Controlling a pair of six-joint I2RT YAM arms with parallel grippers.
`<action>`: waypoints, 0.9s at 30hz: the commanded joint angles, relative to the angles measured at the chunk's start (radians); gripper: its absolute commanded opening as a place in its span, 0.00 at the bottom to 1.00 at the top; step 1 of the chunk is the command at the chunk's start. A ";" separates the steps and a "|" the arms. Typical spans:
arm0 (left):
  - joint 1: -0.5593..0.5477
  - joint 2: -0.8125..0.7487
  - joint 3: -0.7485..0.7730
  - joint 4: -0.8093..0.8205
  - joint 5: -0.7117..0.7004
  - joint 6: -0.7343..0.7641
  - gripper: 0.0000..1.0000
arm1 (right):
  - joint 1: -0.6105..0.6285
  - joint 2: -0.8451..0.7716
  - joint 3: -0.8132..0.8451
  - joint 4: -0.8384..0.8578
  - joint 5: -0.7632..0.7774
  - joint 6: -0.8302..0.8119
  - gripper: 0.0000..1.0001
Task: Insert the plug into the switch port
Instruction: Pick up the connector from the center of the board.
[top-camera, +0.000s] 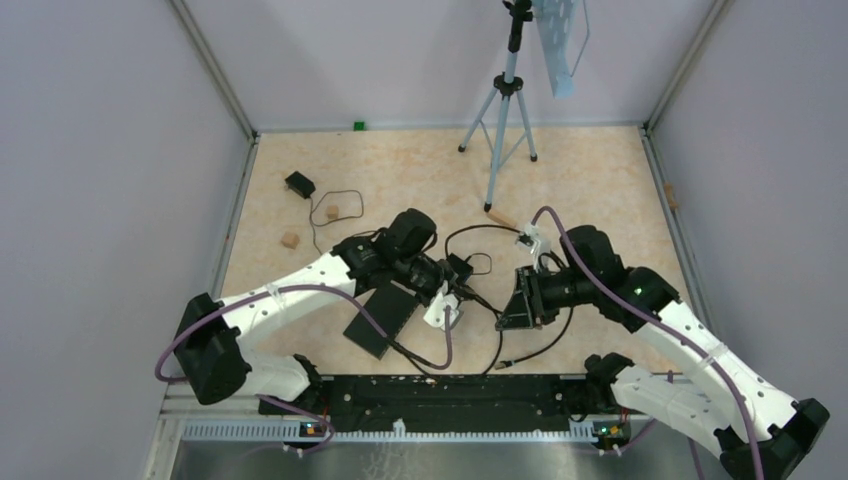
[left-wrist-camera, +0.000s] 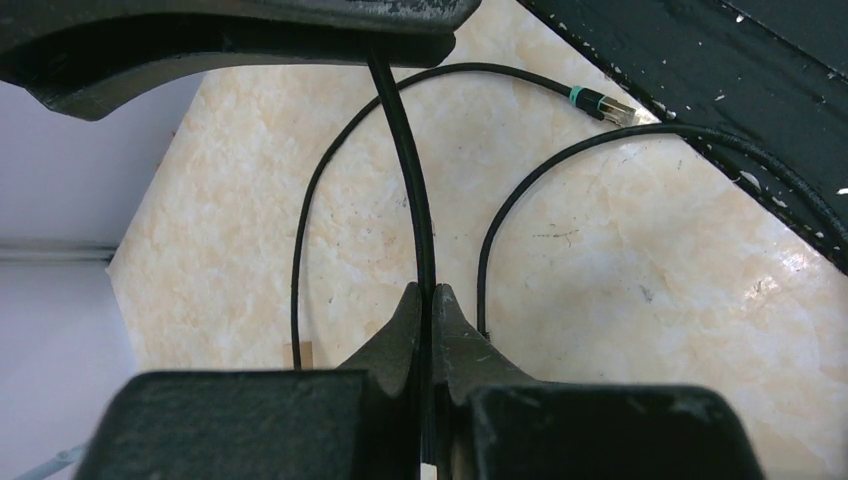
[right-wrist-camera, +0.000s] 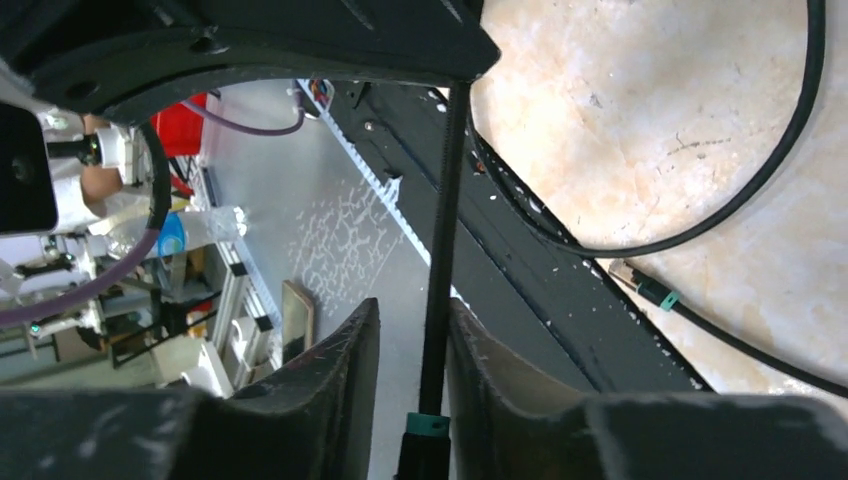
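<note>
The switch (top-camera: 383, 318) is a flat black box lying on the table under my left forearm; its port is not visible. A thin black cable (left-wrist-camera: 420, 200) runs up from my left gripper (left-wrist-camera: 427, 290), which is shut on it, just right of the switch (top-camera: 452, 300). My right gripper (right-wrist-camera: 412, 310) is at mid-table (top-camera: 520, 300). It stands open around the cable, just past a black plug with a teal band (right-wrist-camera: 428, 440). The cable touches the right finger; a gap shows at the left one. Another teal-banded plug (right-wrist-camera: 650, 292) lies loose near the black base rail (top-camera: 505, 365).
A tripod (top-camera: 505, 110) stands at the back. A small black adapter (top-camera: 299, 184) and two wooden blocks (top-camera: 290, 240) lie at the back left. Loose cable loops (top-camera: 480, 235) spread between the arms. The black base rail (top-camera: 450, 390) runs along the near edge.
</note>
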 joint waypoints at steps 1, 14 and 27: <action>-0.013 0.000 0.053 -0.008 0.010 0.073 0.05 | 0.011 0.006 0.002 0.070 0.046 -0.015 0.19; -0.013 -0.158 -0.181 0.516 -0.142 -0.292 0.98 | 0.012 -0.107 -0.031 0.292 0.275 0.104 0.00; -0.013 -0.182 -0.271 1.036 -0.469 -1.330 0.99 | 0.012 -0.277 -0.225 0.727 0.655 0.234 0.00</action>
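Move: The plug on the held cable is already between the right fingers, about 1 cm to the right of that hand point. It lies roughly 9 cm to the right of the left hand, which pinches the cable, and 5 cm nearer the base. Some 17 cm below the right hand on the table, the cable's other plug lies 7 cm back and 2 cm right, the small black box 10 cm ahead and 12 cm left, and the large black box 3 cm ahead and 23 cm left. The plug is pinched at its teal ring as the right fingers close on it, and the left hand opens wide, letting go of the cable. The right hand then carries the plug about 10 cm forward and 4 cm up, swinging clockwise some 30 degrees, while the left hand backs off upward about 8 cm and 4 cm forward, its fingers turning counter-clockwise and tipping up. ##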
